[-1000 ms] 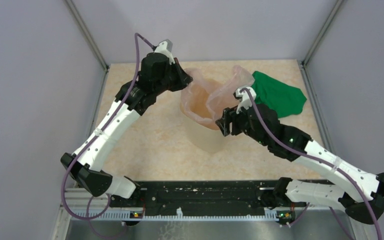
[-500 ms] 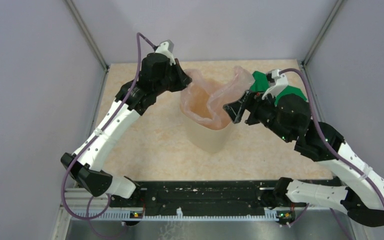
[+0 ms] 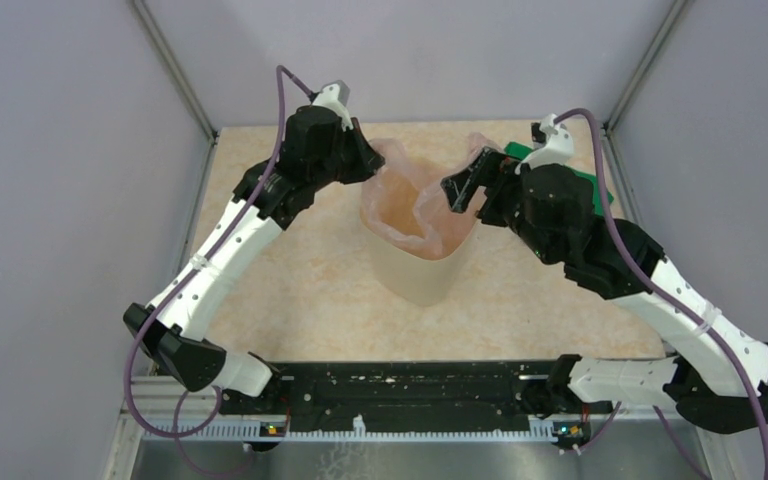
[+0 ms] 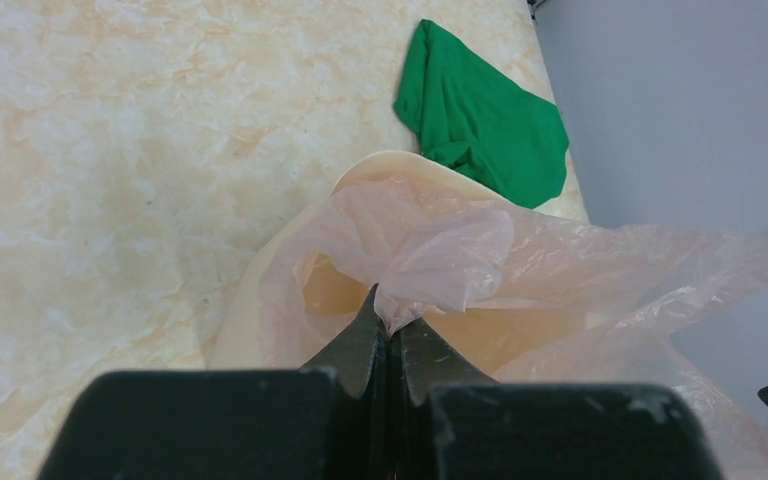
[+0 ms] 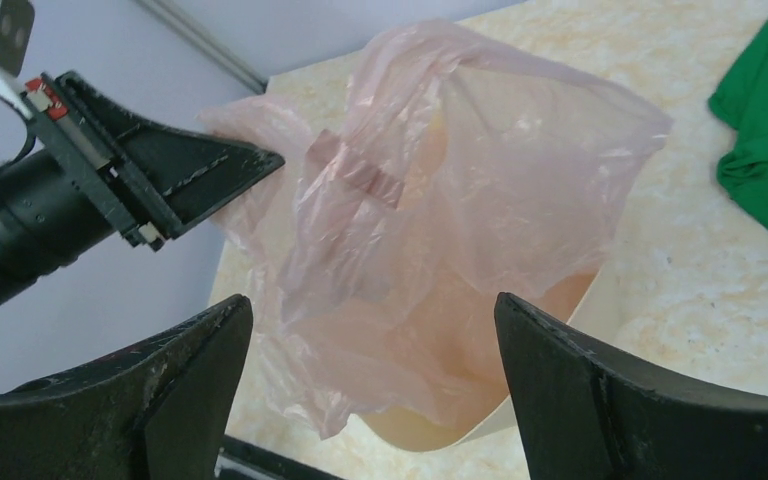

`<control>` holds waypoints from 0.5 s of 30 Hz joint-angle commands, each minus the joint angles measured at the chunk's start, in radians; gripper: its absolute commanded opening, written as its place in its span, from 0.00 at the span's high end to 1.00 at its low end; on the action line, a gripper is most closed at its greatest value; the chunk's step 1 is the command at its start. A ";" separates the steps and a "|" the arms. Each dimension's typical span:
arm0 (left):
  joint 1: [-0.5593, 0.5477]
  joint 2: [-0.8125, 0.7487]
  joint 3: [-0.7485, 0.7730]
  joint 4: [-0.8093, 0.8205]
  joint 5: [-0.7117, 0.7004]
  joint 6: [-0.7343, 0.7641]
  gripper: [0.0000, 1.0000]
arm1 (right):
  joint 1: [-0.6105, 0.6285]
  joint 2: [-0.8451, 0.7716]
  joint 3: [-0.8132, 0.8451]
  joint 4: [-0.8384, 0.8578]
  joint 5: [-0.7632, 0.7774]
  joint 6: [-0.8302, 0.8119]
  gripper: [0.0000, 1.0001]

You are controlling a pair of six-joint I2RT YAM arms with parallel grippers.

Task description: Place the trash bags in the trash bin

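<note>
The pale-pink trash bag (image 3: 415, 200) lies crumpled in the mouth of the cream trash bin (image 3: 420, 275), with part of the film standing above the rim. My left gripper (image 3: 370, 165) is at the bin's far left rim, shut on a pinch of the bag's edge (image 4: 460, 260); the closed left gripper tips (image 4: 392, 318) show the film between them. My right gripper (image 3: 463, 187) hovers at the bin's far right side, open, with the bag (image 5: 460, 180) and bin rim (image 5: 600, 300) beyond the right gripper (image 5: 372, 300) and nothing between its fingers.
A green cloth (image 3: 600, 190) lies on the table at the back right, partly hidden under my right arm, close to the bin (image 4: 390, 160). The enclosure walls stand near on the left, right and back.
My right gripper has opened wide and swung from the bin's near right rim up toward its far right side. The left gripper has kept its hold and place.
</note>
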 commanded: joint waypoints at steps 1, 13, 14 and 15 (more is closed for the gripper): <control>0.001 -0.025 -0.007 0.033 -0.005 0.009 1.00 | 0.000 0.005 0.048 -0.012 0.124 0.037 0.10; 0.001 -0.098 -0.070 0.030 -0.036 0.019 1.00 | -0.077 0.020 0.044 -0.049 0.010 0.012 0.80; 0.001 -0.106 -0.072 0.023 -0.042 0.024 1.00 | -0.079 0.000 0.030 -0.056 -0.005 0.011 0.85; 0.001 -0.114 -0.075 0.016 -0.047 0.027 1.00 | -0.080 -0.019 0.021 -0.068 -0.026 0.009 0.90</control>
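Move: The trash bag's loose right-hand rim lies about 5 cm ahead of the open right hand, 1 cm to its left and some 3 cm below. The trash bin's middle is roughly 6 cm ahead of the right hand, 8 cm left and 22 cm below; the green cloth lies about 14 cm ahead, 20 cm right and 38 cm down. From the left hand, already pinching the bag, that loose rim is some 11 cm right and 5 cm back, about level. Right hand edges 3 cm forward, down and right at the bag's rim, fingers nearly closing; left keeps pinching. ##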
